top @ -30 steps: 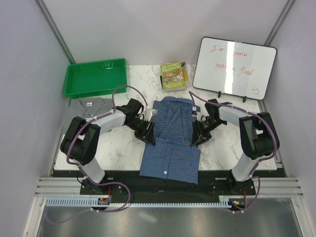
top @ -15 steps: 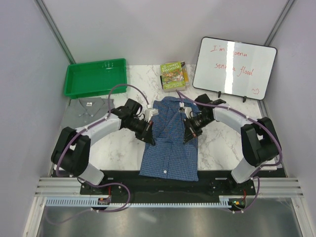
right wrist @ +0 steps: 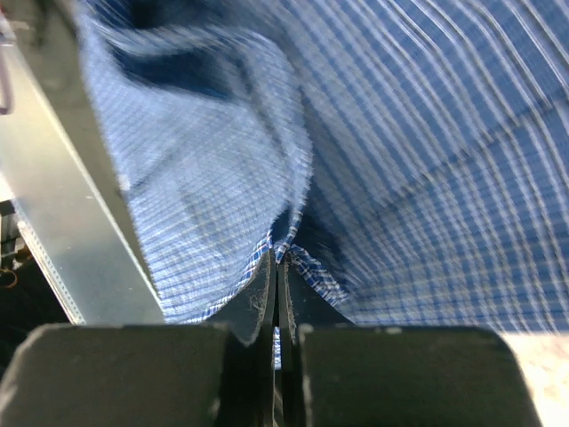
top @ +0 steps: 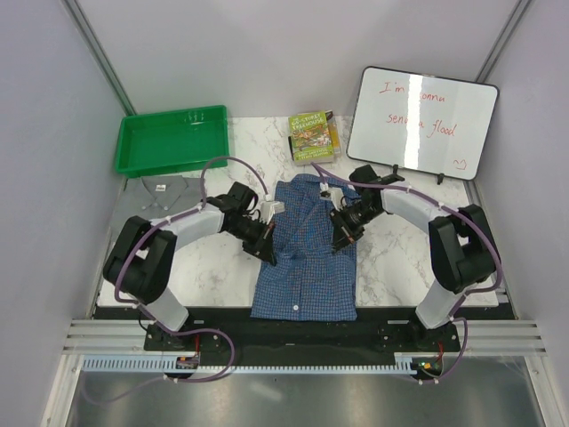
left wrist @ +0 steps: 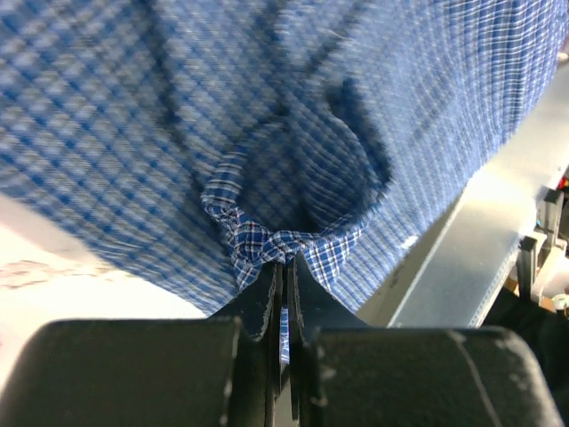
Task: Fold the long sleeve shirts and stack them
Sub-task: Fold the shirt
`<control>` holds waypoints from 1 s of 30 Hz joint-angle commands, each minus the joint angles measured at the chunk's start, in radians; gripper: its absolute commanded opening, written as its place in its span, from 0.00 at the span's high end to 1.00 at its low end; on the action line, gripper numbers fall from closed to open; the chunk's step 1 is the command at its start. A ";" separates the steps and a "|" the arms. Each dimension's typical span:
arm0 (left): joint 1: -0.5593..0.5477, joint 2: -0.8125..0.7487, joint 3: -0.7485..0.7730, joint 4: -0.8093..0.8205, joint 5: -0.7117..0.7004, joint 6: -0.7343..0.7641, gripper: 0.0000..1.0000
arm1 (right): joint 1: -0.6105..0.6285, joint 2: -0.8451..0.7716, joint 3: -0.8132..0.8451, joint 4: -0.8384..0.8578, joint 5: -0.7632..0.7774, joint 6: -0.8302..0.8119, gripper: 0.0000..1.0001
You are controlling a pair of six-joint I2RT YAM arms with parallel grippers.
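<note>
The blue checked shirt (top: 307, 258) lies lengthwise down the middle of the table, its lower hem hanging over the near edge. My left gripper (top: 266, 246) is shut on the shirt's left edge, and the cloth (left wrist: 284, 178) bunches into a pinched fold at its tips (left wrist: 284, 260). On the right edge my right gripper (top: 338, 242) is shut on the cloth (right wrist: 427, 160) in the same way, with fabric puckered at its tips (right wrist: 278, 256). The grey shirt (top: 160, 194) lies folded at the far left, partly behind the left arm.
A green tray (top: 172, 139) stands at the back left. A small book (top: 312, 137) lies at the back centre, and a whiteboard (top: 420, 122) with red writing is propped at the back right. The metal front rail (left wrist: 462, 249) runs along the near table edge.
Both grippers have shut on the blue shirt's side edges. The right one has drawn its edge inward toward the shirt's middle, narrowing the shirt. The left one has shifted slightly.
</note>
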State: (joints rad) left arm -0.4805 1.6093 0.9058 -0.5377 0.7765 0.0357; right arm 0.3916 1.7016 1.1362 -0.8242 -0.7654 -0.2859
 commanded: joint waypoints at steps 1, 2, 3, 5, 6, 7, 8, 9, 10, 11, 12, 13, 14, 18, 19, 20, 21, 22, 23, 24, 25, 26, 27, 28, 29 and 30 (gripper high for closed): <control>0.017 0.043 0.051 0.035 -0.069 -0.019 0.98 | -0.049 0.043 -0.042 0.016 0.089 -0.030 1.00; 0.020 0.049 0.054 0.035 -0.078 -0.020 0.98 | -0.065 0.049 -0.044 0.019 0.100 -0.026 1.00; 0.020 0.054 0.056 0.035 -0.109 -0.025 0.97 | -0.071 0.058 -0.044 0.022 0.110 -0.022 1.00; 0.023 0.054 0.059 0.035 -0.150 -0.026 0.98 | -0.079 0.064 -0.050 0.045 0.147 -0.019 1.00; 0.023 0.052 0.061 0.035 -0.181 -0.026 0.98 | -0.077 0.069 -0.050 0.054 0.156 -0.016 1.00; 0.023 0.051 0.059 0.036 -0.187 -0.028 0.98 | -0.077 0.072 -0.050 0.069 0.161 -0.016 1.00; 0.023 0.051 0.059 0.039 -0.184 -0.026 0.97 | -0.079 0.075 -0.049 0.079 0.164 -0.013 1.00; 0.023 0.054 0.059 0.039 -0.189 -0.026 0.96 | -0.077 0.081 -0.052 0.088 0.166 -0.010 1.00; 0.023 0.057 0.061 0.041 -0.195 -0.026 0.96 | -0.077 0.085 -0.055 0.108 0.167 -0.003 1.00; 0.023 0.064 0.061 0.039 -0.201 -0.055 0.96 | -0.077 0.095 -0.056 0.115 0.175 0.004 1.00; 0.025 0.070 0.064 0.041 -0.204 -0.063 0.95 | -0.077 0.099 -0.056 0.126 0.181 0.008 1.00; 0.026 0.087 0.067 0.045 -0.209 -0.072 0.95 | -0.077 0.105 -0.052 0.138 0.181 0.014 1.00; 0.031 0.096 0.068 0.050 -0.206 -0.082 0.95 | -0.077 0.118 -0.046 0.142 0.178 0.017 1.00; 0.049 0.123 0.090 0.064 -0.210 -0.085 0.95 | -0.076 0.098 -0.036 0.172 0.193 0.024 0.99; 0.052 0.124 0.091 0.068 -0.209 -0.088 0.95 | -0.077 0.087 -0.039 0.183 0.195 0.027 0.99; 0.054 0.133 0.093 0.071 -0.206 -0.089 0.95 | -0.076 0.081 -0.041 0.188 0.195 0.036 0.98; 0.059 0.138 0.100 0.065 -0.204 -0.089 0.91 | -0.076 0.081 -0.033 0.183 0.199 0.043 0.96; 0.062 0.136 0.102 0.053 -0.200 -0.091 0.87 | -0.076 0.081 -0.024 0.166 0.198 0.044 0.93; 0.066 0.117 0.104 0.042 -0.175 -0.077 0.82 | -0.077 0.078 -0.007 0.136 0.196 0.015 0.84; 0.085 0.094 0.091 0.038 -0.154 -0.069 0.74 | -0.079 0.067 0.019 0.084 0.189 0.005 0.82; 0.097 0.056 0.079 0.051 -0.134 -0.059 0.71 | -0.097 0.050 0.028 0.065 0.183 0.001 0.78; 0.105 -0.019 0.064 0.056 -0.075 -0.037 0.62 | -0.106 0.005 0.048 0.047 0.170 -0.013 0.65; 0.108 -0.066 0.042 0.056 -0.045 -0.002 0.58 | -0.114 -0.020 0.059 0.005 0.158 -0.024 0.56; 0.108 -0.103 0.030 0.056 -0.022 0.024 0.49 | -0.125 -0.042 0.066 -0.015 0.161 -0.030 0.49; 0.106 -0.136 0.018 0.058 -0.011 0.027 0.38 | -0.129 -0.080 0.071 -0.033 0.164 -0.027 0.38; 0.105 -0.182 -0.004 0.051 -0.019 0.027 0.31 | -0.132 -0.095 0.073 -0.079 0.155 -0.022 0.37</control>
State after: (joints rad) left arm -0.3779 1.6173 0.9379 -0.5060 0.6544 -0.0006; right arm 0.2871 1.7481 1.1389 -0.7792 -0.5858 -0.2790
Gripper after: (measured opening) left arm 0.571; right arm 0.569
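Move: Both grippers still pinch the shirt just above the table, about at its middle crosswise crease. The left gripper's laying-down place, at the shirt's left side, is about 4 cm ahead, 2 cm left and 4 cm down; the collar end is some 22 cm ahead and 13 cm right of that gripper. The right gripper's place is about 3 cm ahead, 4 cm right and 6 cm down; the white button lies roughly 15 cm back and 11 cm left of that gripper. Lower the pinched shirt with both grippers while drawing its sides apart: take the right one down about 6 cm and outward to the right, then forward, and the left one forward about 5 cm, down and slightly left. Once both are low over the table, open each past halfway to let go of the cloth and begin lifting clear, still easing forward. ##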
